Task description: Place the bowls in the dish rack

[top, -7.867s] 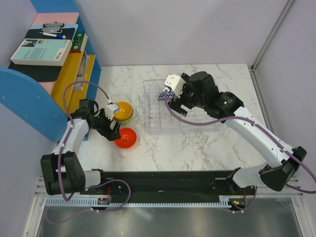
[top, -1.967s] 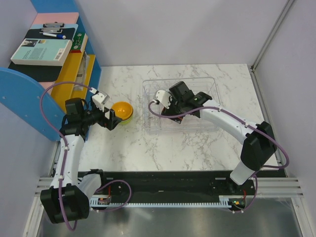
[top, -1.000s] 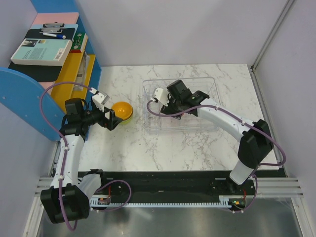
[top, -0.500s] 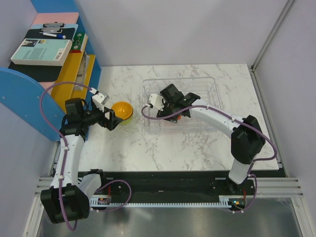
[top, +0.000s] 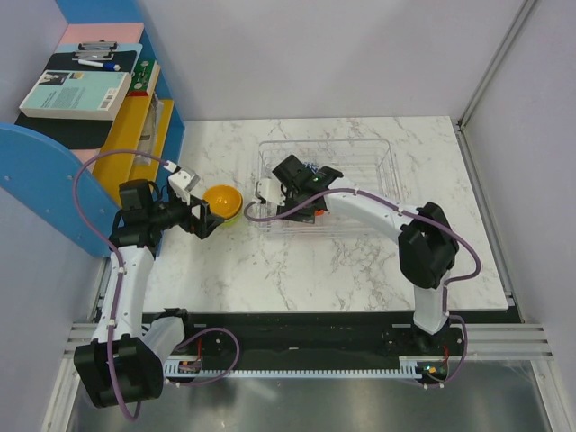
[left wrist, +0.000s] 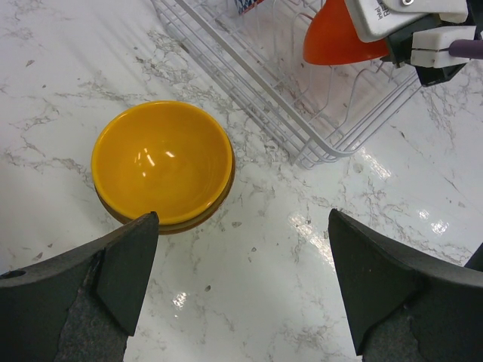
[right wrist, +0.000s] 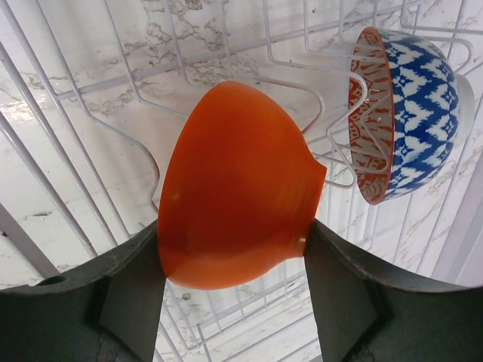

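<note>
My right gripper (top: 301, 205) is shut on the red-orange bowl (right wrist: 234, 188), holding it tilted over the wire dividers at the left end of the clear dish rack (top: 378, 153). The bowl shows as an orange patch in the top view (top: 311, 214). The blue-white zigzag bowl (right wrist: 411, 113) stands on edge in the rack behind it. My left gripper (top: 205, 219) is open and empty just beside the yellow-orange bowl (left wrist: 162, 164), which sits stacked on another bowl on the marble to the left of the rack (left wrist: 249, 83). The green bowls are hidden.
A blue shelf (top: 54, 180) with books and clipboards stands along the left edge, close behind my left arm. Grey walls close the back and right. The right arm (top: 423, 243) reaches across the rack's front edge.
My right gripper has moved left along the rack with the red-orange bowl, to its left end. The left gripper and the yellow-orange bowl have not moved.
</note>
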You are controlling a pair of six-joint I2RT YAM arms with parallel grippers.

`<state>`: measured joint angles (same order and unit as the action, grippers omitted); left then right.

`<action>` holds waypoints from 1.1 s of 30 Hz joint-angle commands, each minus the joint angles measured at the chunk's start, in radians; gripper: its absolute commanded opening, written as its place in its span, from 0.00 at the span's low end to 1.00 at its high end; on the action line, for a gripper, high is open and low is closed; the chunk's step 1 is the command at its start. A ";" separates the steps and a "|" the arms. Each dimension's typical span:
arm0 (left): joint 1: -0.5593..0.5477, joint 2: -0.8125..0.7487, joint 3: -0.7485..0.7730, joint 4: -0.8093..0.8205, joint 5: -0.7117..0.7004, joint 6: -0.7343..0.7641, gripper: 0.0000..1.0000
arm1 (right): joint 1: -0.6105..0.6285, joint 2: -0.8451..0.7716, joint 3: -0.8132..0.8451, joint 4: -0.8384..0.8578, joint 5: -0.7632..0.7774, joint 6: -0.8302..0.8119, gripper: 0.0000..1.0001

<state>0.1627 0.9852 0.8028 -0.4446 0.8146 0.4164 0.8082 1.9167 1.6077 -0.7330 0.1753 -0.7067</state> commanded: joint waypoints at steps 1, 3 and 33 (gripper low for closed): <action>0.009 -0.013 -0.005 0.030 0.032 0.022 1.00 | 0.016 0.070 0.072 -0.071 -0.034 -0.056 0.00; 0.009 -0.014 -0.007 0.030 0.031 0.022 1.00 | 0.017 0.080 0.095 -0.089 -0.054 -0.076 0.00; 0.011 -0.025 -0.011 0.030 0.046 0.025 1.00 | 0.017 -0.013 0.244 -0.164 -0.079 -0.056 0.98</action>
<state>0.1680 0.9833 0.7952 -0.4397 0.8230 0.4164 0.8196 1.9976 1.7969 -0.8970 0.1120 -0.7891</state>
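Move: The red bowl is already in the right fingers, its middle about 2 cm below the hand point, down among the wires at the rack's near-left part. The patterned bowl stands in the rack some 12 cm farther out and 2 cm to the right. The yellow bowl is about 22 cm to the right hand's left and 3 cm ahead. From the idle left hand, the red bowl is roughly 26 cm right, 3 cm ahead and 6 cm lower. The right fingers open, letting go of the red bowl as the hand eases 2 cm left, then starts up. ##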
